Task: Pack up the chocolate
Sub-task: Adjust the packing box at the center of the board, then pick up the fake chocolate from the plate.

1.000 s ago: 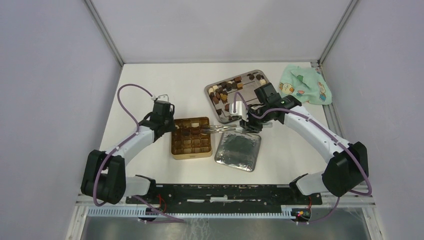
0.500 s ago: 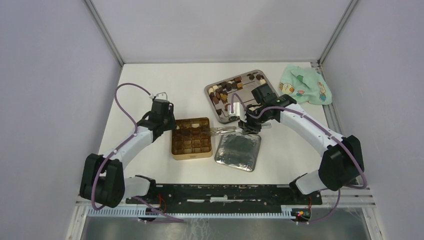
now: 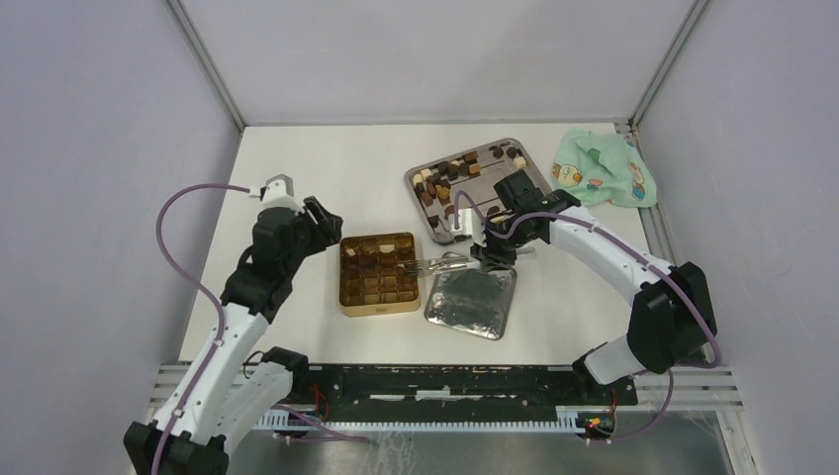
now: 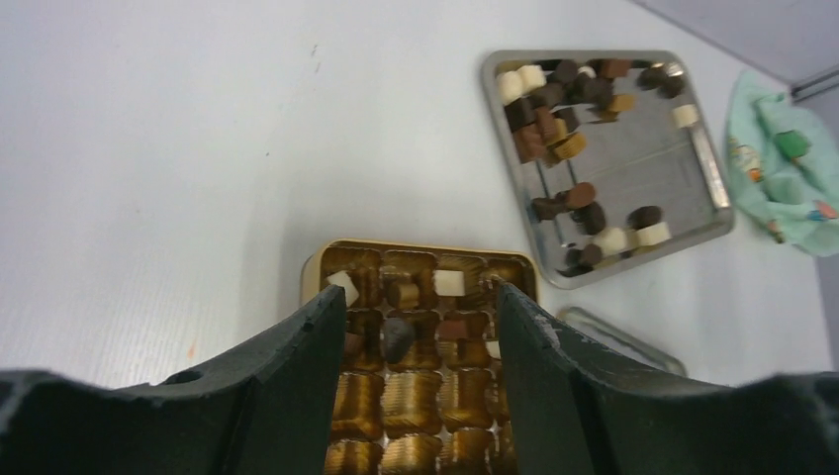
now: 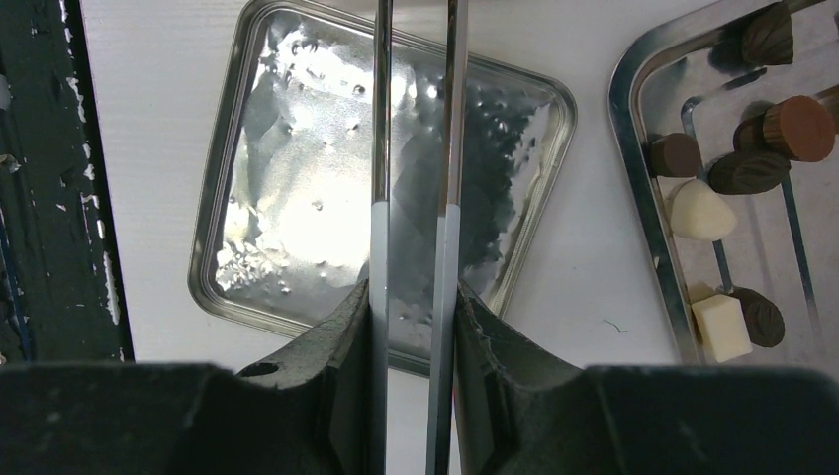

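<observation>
The chocolate lies mostly as loose dark, light brown and cream pieces (image 3: 450, 170) on a steel tray (image 3: 524, 183). A few pieces, such as a dark one (image 4: 398, 336), sit in the far rows of the gold gridded tin (image 3: 379, 302). My left gripper (image 3: 319, 216) hovers left of the tin, open (image 4: 420, 297), with nothing between its fingers. My right gripper (image 3: 492, 249) is shut on the silver tongs (image 3: 440, 263), whose two blades (image 5: 382, 148) run out over the silver lid (image 5: 297, 198). The tong tips reach the tin's right edge.
The dimpled silver lid (image 3: 472, 300) lies right of the tin. A green patterned cloth (image 3: 604, 168) is at the far right corner. The tray rim (image 5: 643, 198) is close to my right gripper. Walls enclose the table on three sides.
My left gripper has opened and lifted back to the left, away from the tin. The right gripper and tongs have shifted only slightly.
</observation>
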`<move>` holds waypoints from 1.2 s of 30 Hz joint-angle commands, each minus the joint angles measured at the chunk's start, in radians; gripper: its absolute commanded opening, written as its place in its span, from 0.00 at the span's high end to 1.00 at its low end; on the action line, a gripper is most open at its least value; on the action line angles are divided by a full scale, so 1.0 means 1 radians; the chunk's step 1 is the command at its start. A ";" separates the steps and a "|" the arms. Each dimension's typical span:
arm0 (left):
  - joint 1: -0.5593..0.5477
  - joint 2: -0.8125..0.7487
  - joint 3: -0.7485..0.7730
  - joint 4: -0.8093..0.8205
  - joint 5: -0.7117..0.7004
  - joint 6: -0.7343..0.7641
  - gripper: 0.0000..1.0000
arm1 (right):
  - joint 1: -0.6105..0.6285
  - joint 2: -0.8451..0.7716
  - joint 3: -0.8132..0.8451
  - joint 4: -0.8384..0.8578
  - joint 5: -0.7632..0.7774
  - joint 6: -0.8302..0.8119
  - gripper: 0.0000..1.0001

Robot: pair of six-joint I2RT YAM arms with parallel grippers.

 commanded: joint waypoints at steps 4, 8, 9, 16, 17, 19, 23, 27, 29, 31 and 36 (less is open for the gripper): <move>-0.002 -0.130 -0.019 -0.016 0.085 -0.140 0.36 | 0.010 0.008 0.011 0.037 -0.013 0.002 0.73; -0.002 -0.174 -0.025 -0.027 0.095 -0.166 0.36 | 0.012 0.009 0.008 0.038 -0.017 0.005 0.65; -0.003 -0.183 -0.026 -0.029 0.096 -0.171 0.35 | 0.012 0.008 0.009 0.040 -0.017 0.005 0.64; -0.002 -0.221 -0.024 -0.036 0.110 -0.197 0.35 | 0.009 0.007 0.027 0.040 -0.060 0.020 0.60; -0.003 -0.226 -0.025 -0.038 0.112 -0.200 0.35 | 0.008 0.006 0.033 0.038 -0.066 0.023 0.60; -0.003 -0.234 -0.025 -0.040 0.115 -0.207 0.35 | 0.000 0.002 0.050 0.037 -0.097 0.031 0.61; -0.003 -0.257 -0.038 -0.036 0.122 -0.228 0.31 | -0.070 0.006 0.113 0.026 -0.198 0.052 0.62; -0.002 -0.283 -0.073 -0.009 0.137 -0.267 0.12 | -0.194 0.035 0.183 0.017 -0.285 0.077 0.63; -0.004 -0.299 -0.096 0.011 0.146 -0.296 0.02 | -0.262 0.053 0.209 0.028 -0.293 0.096 0.63; -0.002 -0.310 -0.117 0.043 0.158 -0.314 0.00 | -0.318 0.073 0.224 0.039 -0.271 0.107 0.63; -0.003 -0.293 -0.130 0.055 0.214 -0.322 0.00 | -0.391 0.136 0.252 0.045 -0.137 0.091 0.63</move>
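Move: The packing box, its centre about 6 cm back and 7 cm right of the left hand and some 16 cm below, has the silver lid 20 cm farther right of it and 5 cm farther back. The right hand already holds the tongs, their tips at the box's right side. From this hand the chocolate tray is 15 cm ahead and 8 cm down; the lid sits 6 cm back and 2 cm left, the box 2 cm back and 22 cm left. Hold the right gripper almost still while easing it slightly wider so the tongs spread a little at the box, then sweep it about 10 cm forward, 6 cm right and 5 cm up towards the chocolate tray, swinging some 20 degrees clockwise. Meanwhile draw the empty left gripper 5 cm back and slightly left, rising then dipping, roll its left side down and open it fully. ##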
